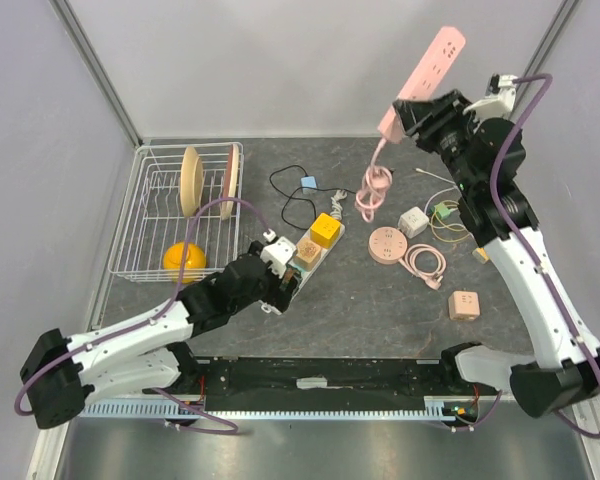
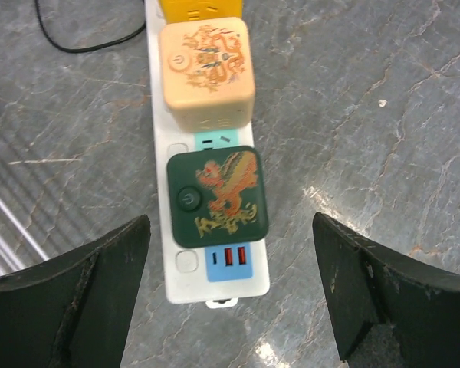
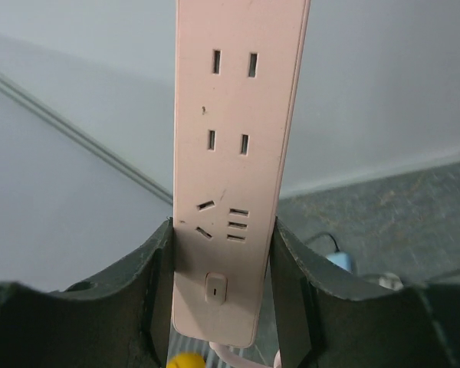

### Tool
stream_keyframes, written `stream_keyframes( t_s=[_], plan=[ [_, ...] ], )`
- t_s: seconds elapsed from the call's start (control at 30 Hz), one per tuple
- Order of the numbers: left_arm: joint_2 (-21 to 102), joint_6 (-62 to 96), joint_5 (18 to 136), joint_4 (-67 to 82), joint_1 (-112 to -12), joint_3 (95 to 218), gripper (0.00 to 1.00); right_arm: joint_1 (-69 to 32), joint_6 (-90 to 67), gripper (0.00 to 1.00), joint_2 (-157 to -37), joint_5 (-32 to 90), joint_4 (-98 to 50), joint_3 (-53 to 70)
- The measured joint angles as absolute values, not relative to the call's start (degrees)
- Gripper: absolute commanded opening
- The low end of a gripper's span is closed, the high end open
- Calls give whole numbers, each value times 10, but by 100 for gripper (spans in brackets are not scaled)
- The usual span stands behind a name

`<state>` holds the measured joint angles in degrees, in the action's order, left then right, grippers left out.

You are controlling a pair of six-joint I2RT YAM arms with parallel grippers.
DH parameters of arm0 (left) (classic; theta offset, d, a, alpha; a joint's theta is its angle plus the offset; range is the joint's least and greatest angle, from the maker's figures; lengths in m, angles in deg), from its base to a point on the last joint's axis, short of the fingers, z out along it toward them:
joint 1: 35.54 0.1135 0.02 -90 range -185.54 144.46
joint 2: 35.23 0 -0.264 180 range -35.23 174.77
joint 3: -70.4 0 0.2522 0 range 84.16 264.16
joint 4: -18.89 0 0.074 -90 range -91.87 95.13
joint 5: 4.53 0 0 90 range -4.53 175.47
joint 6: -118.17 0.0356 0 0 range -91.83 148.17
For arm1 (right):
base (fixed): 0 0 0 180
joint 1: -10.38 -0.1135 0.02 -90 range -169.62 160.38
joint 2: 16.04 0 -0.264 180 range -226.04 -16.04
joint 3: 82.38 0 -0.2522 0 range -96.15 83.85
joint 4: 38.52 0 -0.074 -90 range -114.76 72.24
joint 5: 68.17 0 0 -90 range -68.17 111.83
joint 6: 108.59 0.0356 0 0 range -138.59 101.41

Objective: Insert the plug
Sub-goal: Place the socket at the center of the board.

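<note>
A white power strip [image 2: 218,277] lies on the grey table [image 2: 383,115] with a yellow cube [image 2: 201,6], a beige cube [image 2: 207,69] and a dark green dragon cube [image 2: 218,195] seated in it. My left gripper [image 2: 230,230] hovers open over the strip's near end, one finger on each side, touching nothing. High at the back right, my right gripper [image 3: 222,257] is shut on the switch end of a pink power strip [image 3: 234,146], which points upward. Its pink cord hangs down to a coil [image 1: 373,190]. I cannot make out the plug in that coil.
A wire dish rack [image 1: 150,215] with plates and a yellow object [image 1: 184,260] stands at the left. Right of the white strip [image 1: 305,262] lie a round pink adapter [image 1: 387,244], a white cube [image 1: 412,221], a pink cube [image 1: 464,305] and loose cables [image 1: 445,215].
</note>
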<state>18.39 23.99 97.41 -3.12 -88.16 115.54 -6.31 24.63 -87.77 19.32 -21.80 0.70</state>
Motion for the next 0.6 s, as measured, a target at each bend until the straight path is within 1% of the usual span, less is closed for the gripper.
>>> stream_keyframes(
  t_s=[0.13, 0.27, 0.47, 0.6],
  plan=[
    [236, 234, 985, -18, -904, 1174, 94, -63, 215, 0, -816, 230, -144, 68],
    [286, 217, 1006, -15, -916, 1191, 94, -65, 193, 0, -769, 265, -45, 157],
    [348, 191, 1043, -16, -917, 1223, 94, -107, 180, 0, -756, 278, 72, 229],
    [392, 170, 1067, -22, -917, 1236, 94, -141, 177, 0, -759, 273, 82, 269]
  ],
)
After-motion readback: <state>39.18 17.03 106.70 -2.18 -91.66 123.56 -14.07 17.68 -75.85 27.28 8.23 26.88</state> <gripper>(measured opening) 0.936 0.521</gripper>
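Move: The right hand, holding the pink socket, has its place on bare table about 12 cm back, 6 cm left and 45 cm down; the round socket lies almost straight below it, the yellow plug about 14 cm left and 42 cm down. From the open left hand the green plug is 2 cm ahead, 1 cm right and 6 cm down, the wooden plug about 6 cm farther out and 4 cm farther right. The right hand keeps its grip on the pink socket and swings it down some 26 cm and back about 12 cm towards the bare table right of the white strip, tipping the fingers from level to steeply forward-and-down. Meanwhile the left hand, fingers still wide open, sinks about 4 cm over the green plug, easing first right, then forward, and tilts slightly. ##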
